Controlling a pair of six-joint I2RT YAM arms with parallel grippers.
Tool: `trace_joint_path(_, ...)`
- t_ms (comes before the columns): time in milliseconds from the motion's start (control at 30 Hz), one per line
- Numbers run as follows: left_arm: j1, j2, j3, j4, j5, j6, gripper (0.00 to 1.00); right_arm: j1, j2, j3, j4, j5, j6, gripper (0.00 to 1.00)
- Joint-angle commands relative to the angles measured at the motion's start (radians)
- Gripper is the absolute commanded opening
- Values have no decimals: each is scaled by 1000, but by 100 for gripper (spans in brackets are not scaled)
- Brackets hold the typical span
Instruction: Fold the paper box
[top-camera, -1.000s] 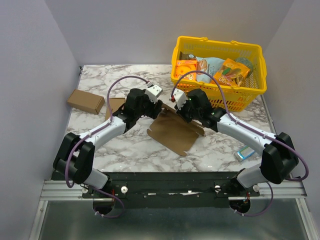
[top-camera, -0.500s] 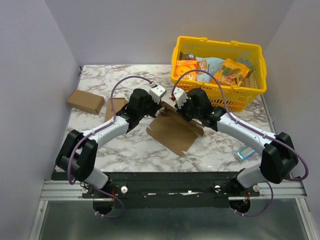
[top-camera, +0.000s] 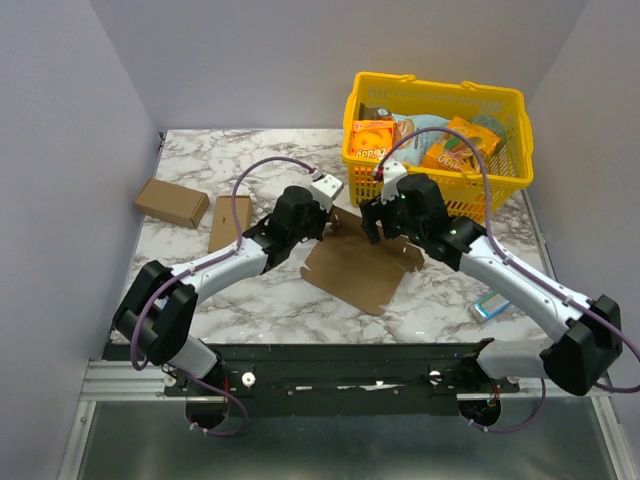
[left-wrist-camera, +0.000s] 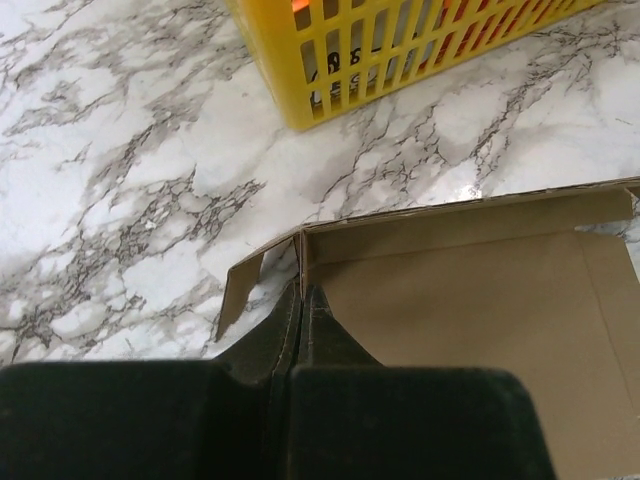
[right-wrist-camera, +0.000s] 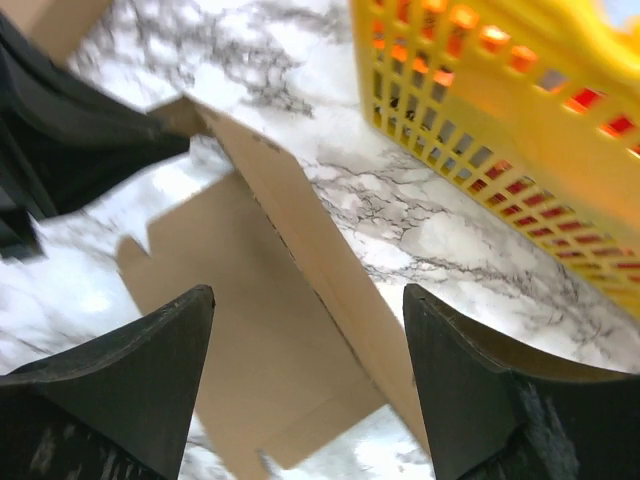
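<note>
The paper box (top-camera: 352, 268) lies mostly flat on the marble table, a brown creased sheet with its far wall raised. My left gripper (top-camera: 328, 214) is shut on that box's upright wall at its far left corner; the left wrist view shows the fingers (left-wrist-camera: 320, 330) pinched together on the cardboard edge (left-wrist-camera: 300, 250), with the inner panel (left-wrist-camera: 470, 310) to the right. My right gripper (top-camera: 373, 227) hovers open just above the far edge. In the right wrist view its fingers (right-wrist-camera: 170, 350) stand wide apart over the raised wall (right-wrist-camera: 300, 240), touching nothing.
A yellow basket (top-camera: 437, 140) of snack packets stands close behind the right gripper, its mesh wall (right-wrist-camera: 500, 110) near the fingers. Two smaller cardboard boxes (top-camera: 172, 202) (top-camera: 230, 222) lie at the left. A small blue and white pack (top-camera: 490, 306) sits at the right.
The left gripper has shut on the box's far left corner. The right gripper has let go, opened wide and lifted to the right. The box shifted slightly right.
</note>
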Motion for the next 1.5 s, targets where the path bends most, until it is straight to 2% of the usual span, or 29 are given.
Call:
trace_joint_path(0, -28, -35, -25, -98, -178, -166, 0, -4, -123, -84, -109, 124, 353, 84)
trace_joint_path(33, -33, -46, -26, -104, -189, -180, 0, -4, -149, -106, -110, 120, 441, 84)
trace_joint_path(133, -43, -80, -43, -127, -231, -240, 0, -6, -228, -178, -82, 45, 561, 85)
trace_joint_path(200, -57, -100, -62, -139, -258, -264, 0, -4, -260, -221, -4, -64, 670, 85)
trace_joint_path(300, -74, -133, -85, -141, -266, -290, 0, -4, -251, -287, 107, -183, 810, 85)
trace_joint_path(467, -96, -161, -97, -153, -294, -307, 0, -4, -203, -358, 281, -224, 1003, 84)
trace_joint_path(567, -108, -172, -114, -153, -304, -310, 0, -2, -183, -387, 344, -161, 1081, 84)
trace_joint_path(800, -123, -184, -132, -139, -321, -320, 0, -4, -136, -399, 357, 44, 1160, 83)
trace_joint_path(1167, -131, -195, -152, -115, -326, -314, 0, -4, -21, -361, 404, 189, 1258, 79)
trace_joint_path(1467, -134, -225, -184, -72, -301, -303, 0, -4, 28, -349, 409, 241, 1296, 52)
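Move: The far flap of the paper box, its left corner already pinched in the left hand's shut fingers, slants away to a free right end. That end is about 8 cm right of the open right hand, 3 cm back and 10 below, or some 19 cm right and 7 back from the left hand. From the right hand, the base panel's middle is roughly 3 cm left, 4 back and 14 below; the yellow basket is about 24 ahead and 12 right. The far flap's left corner stays pinched in the left fingers and is drawn about 5 cm back and a little left, the hand turning counter-clockwise. Meanwhile the right hand first swings back, rolls its left side up and turns clockwise, then sinks and comes forward again to finish some 6 cm lower, its fingers straddling the flap's right end and partly closing. ##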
